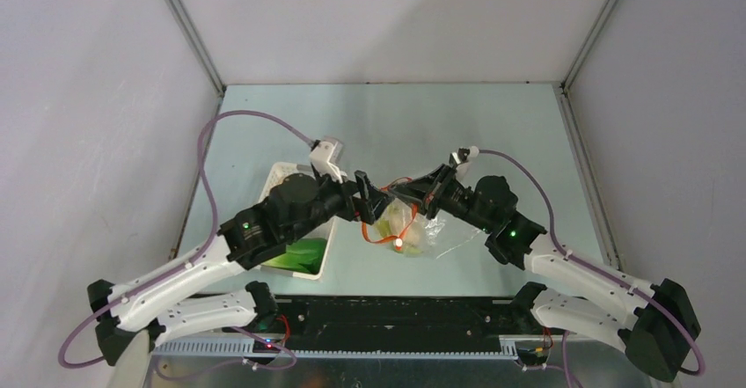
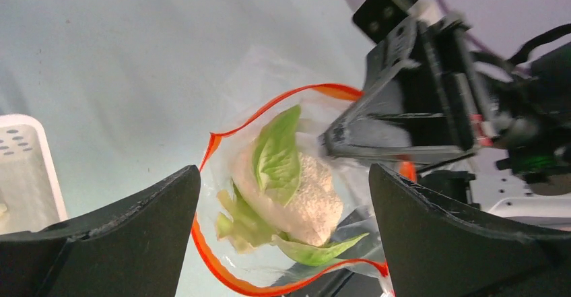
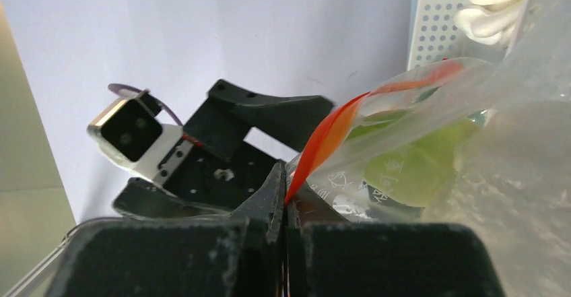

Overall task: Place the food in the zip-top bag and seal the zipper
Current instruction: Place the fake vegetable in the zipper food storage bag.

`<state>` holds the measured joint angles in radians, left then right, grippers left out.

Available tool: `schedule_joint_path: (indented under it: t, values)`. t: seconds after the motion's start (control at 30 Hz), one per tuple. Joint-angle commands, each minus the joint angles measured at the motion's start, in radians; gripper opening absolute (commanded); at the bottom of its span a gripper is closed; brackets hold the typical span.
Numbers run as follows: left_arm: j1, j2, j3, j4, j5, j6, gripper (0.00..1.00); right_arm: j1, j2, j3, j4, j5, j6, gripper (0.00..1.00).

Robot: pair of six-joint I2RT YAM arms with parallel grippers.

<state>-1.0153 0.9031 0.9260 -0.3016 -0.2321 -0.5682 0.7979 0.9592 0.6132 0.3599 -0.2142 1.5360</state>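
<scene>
The zip-top bag [image 1: 433, 232] sits mid-table with its mouth held open. Its red-orange zipper [image 2: 210, 260] curves round the opening. Inside lies food: a lumpy white cauliflower-like piece [image 2: 316, 199] with green bok choy leaves [image 2: 279, 152] over and under it. My left gripper [image 2: 283, 169] hovers open right above the mouth, with nothing between its fingers. My right gripper [image 3: 286, 199] is shut on the zipper strip [image 3: 330, 135] at the bag's rim and shows across the opening in the left wrist view [image 2: 333, 139]. From above, both grippers [image 1: 374, 198] [image 1: 429, 196] meet over the bag.
A white perforated basket [image 1: 280, 177] stands to the left of the bag under my left arm, with green leaves [image 1: 301, 254] at its near end. White stalks [image 3: 491, 7] show over its wall [image 3: 431, 21] in the right wrist view. Grey enclosure walls rise on three sides.
</scene>
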Motion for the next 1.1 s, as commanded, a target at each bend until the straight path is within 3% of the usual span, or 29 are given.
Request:
schedule_joint_path:
  t: [0.0, 0.23, 0.33, 0.47, 0.67, 0.8, 0.97, 1.07]
  values:
    - [-0.005, -0.074, 0.057, -0.033, -0.007, -0.010, 1.00, -0.012, -0.035, 0.002, -0.010, 0.018, -0.028, 0.00]
    - [0.027, -0.139, 0.041, -0.305, -0.224, -0.171, 1.00, -0.019, -0.056, -0.004, -0.006, 0.019, -0.026, 0.00]
    - [0.122, -0.136, -0.031, -0.327, -0.126, -0.232, 1.00, -0.019, -0.059, -0.004, 0.000, 0.021, -0.027, 0.00]
    - [0.196, -0.128, -0.140, -0.181, 0.093, -0.269, 1.00, -0.019, -0.053, -0.004, 0.014, 0.018, -0.024, 0.00]
    - [0.199, -0.015, -0.141, -0.067, 0.131, -0.251, 0.98, -0.016, -0.041, -0.004, 0.038, 0.004, -0.011, 0.00]
    - [0.205, 0.079, -0.112, -0.057, 0.149, -0.247, 0.84, -0.015, -0.043, -0.004, 0.043, 0.003, -0.011, 0.00]
    - [0.208, 0.131, -0.107, 0.037, 0.145, -0.278, 0.45, -0.005, -0.045, -0.004, 0.037, -0.005, -0.012, 0.00]
    - [0.207, 0.170, -0.092, 0.108, 0.179, -0.283, 0.29, 0.002, -0.044, -0.004, 0.048, -0.024, -0.005, 0.00]
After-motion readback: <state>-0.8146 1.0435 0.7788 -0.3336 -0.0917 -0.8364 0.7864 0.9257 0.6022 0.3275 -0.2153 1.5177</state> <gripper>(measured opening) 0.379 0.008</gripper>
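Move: The left edge of the open bag's orange rim hangs about 11 cm below the empty left hand, some 3 cm to its left and 1 cm ahead. The fake vegetable sits in the bag about 2 cm ahead, 3 cm right and 16 cm down; the basket's middle is roughly 18 cm left, 3 cm ahead and well below. From the right hand, shut on the rim, that left edge lies about 6 cm left, 3 cm back and 9 cm down. The bag's left rim is what the left hand comes down to: fingers wide open, it first lifts some 3 cm while swinging about 7 cm left, then drops steeply to end 11 cm below its start, curving back right and a little forward. Its fingers tip down over 20 degrees and turn slightly counter-clockwise, then close more than halfway with the rim between them. The right hand keeps its pinch on the rim, nearly still. ##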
